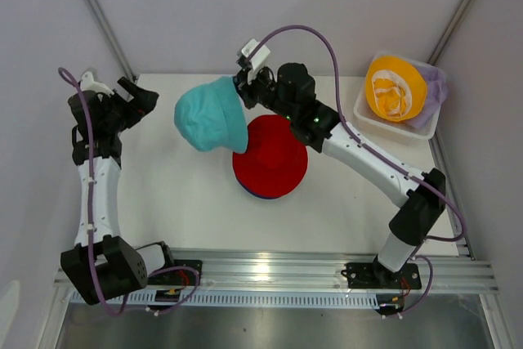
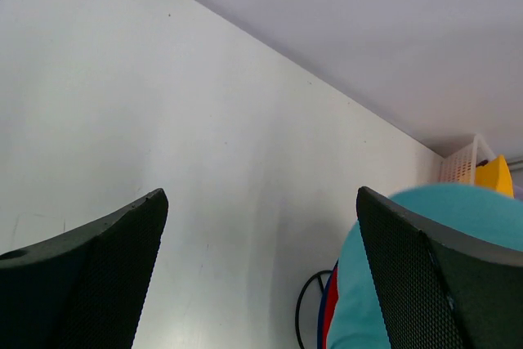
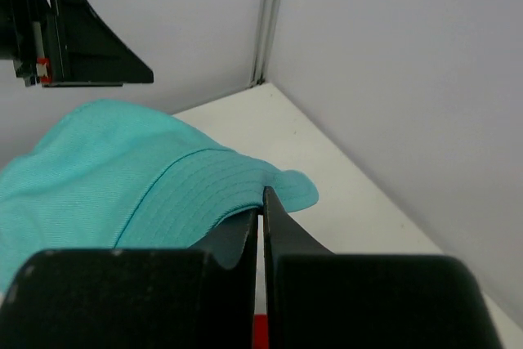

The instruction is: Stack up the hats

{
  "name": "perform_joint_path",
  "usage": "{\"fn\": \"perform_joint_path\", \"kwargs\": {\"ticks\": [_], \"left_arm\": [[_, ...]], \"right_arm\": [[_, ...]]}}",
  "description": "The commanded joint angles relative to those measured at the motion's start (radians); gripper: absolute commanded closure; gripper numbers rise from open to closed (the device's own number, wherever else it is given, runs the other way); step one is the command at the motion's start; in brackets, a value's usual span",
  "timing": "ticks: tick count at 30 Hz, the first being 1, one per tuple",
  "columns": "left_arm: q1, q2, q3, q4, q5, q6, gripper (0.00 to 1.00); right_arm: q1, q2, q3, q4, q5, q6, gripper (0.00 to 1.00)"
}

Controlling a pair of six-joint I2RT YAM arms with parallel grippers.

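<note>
My right gripper [image 1: 243, 94] is shut on the brim of the teal hat [image 1: 211, 117], which hangs above the table just left of the red hat [image 1: 271, 158]. The red hat lies on a navy hat whose edge [image 1: 255, 194] peeks out below. In the right wrist view the jaws [image 3: 261, 195] pinch the teal hat's brim [image 3: 204, 190]. My left gripper [image 1: 139, 102] stands open at the far left, apart from the hats; its fingers [image 2: 90, 275] hold nothing, and the teal hat [image 2: 458, 202] shows beside them. A yellow hat [image 1: 395, 87] and a lavender hat [image 1: 439, 87] sit in the basket.
The white basket [image 1: 384, 124] stands at the back right corner. A thin black wire [image 2: 302, 308] lies on the table beside the red hat's edge [image 2: 329, 316]. Walls close in the back and both sides; a metal rail runs along the near edge.
</note>
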Motion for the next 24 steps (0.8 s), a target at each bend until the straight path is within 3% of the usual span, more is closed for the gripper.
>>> {"fn": "perform_joint_path", "kwargs": {"ticks": [1, 5, 15, 24], "left_arm": [[0.006, -0.035, -0.012, -0.01, 0.01, 0.001, 0.0], [0.007, -0.045, -0.024, -0.004, 0.025, 0.004, 0.01], [0.006, -0.067, -0.078, 0.033, 0.079, -0.001, 0.01], [0.004, -0.055, -0.105, 0.077, 0.126, -0.019, 0.01]], "right_arm": [[0.018, -0.13, -0.075, 0.103, 0.073, 0.067, 1.0], [0.037, -0.179, -0.158, 0.111, 0.113, 0.087, 1.0], [0.07, -0.305, -0.388, 0.131, 0.253, -0.035, 1.0], [-0.008, -0.425, -0.615, 0.237, 0.343, -0.048, 1.0]]}}
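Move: The right hand, still pinching the teal hat's brim, has the red hat on its stand about 10 cm back, 7 cm to the right and some 20 cm below. The teal hat's body hangs roughly 7 cm to this hand's left, 5 cm back and 8 cm down. The blue hat lies right under the red one, about 25 cm below the hand. From the empty left hand the red hat is some 11 cm back, 34 cm to the right and 10 cm below. Keeping its pinch on the brim, the right hand carries the teal hat towards the red one, first mostly back and to the right by some 4 cm each while sinking a little, then further right and more steeply down, ending about 9 cm to the right of and 9 cm below where it began. The wrist swings about 15 degrees clockwise on the way, while the left hand, open and empty, drifts only some 3 cm down, right and back. ##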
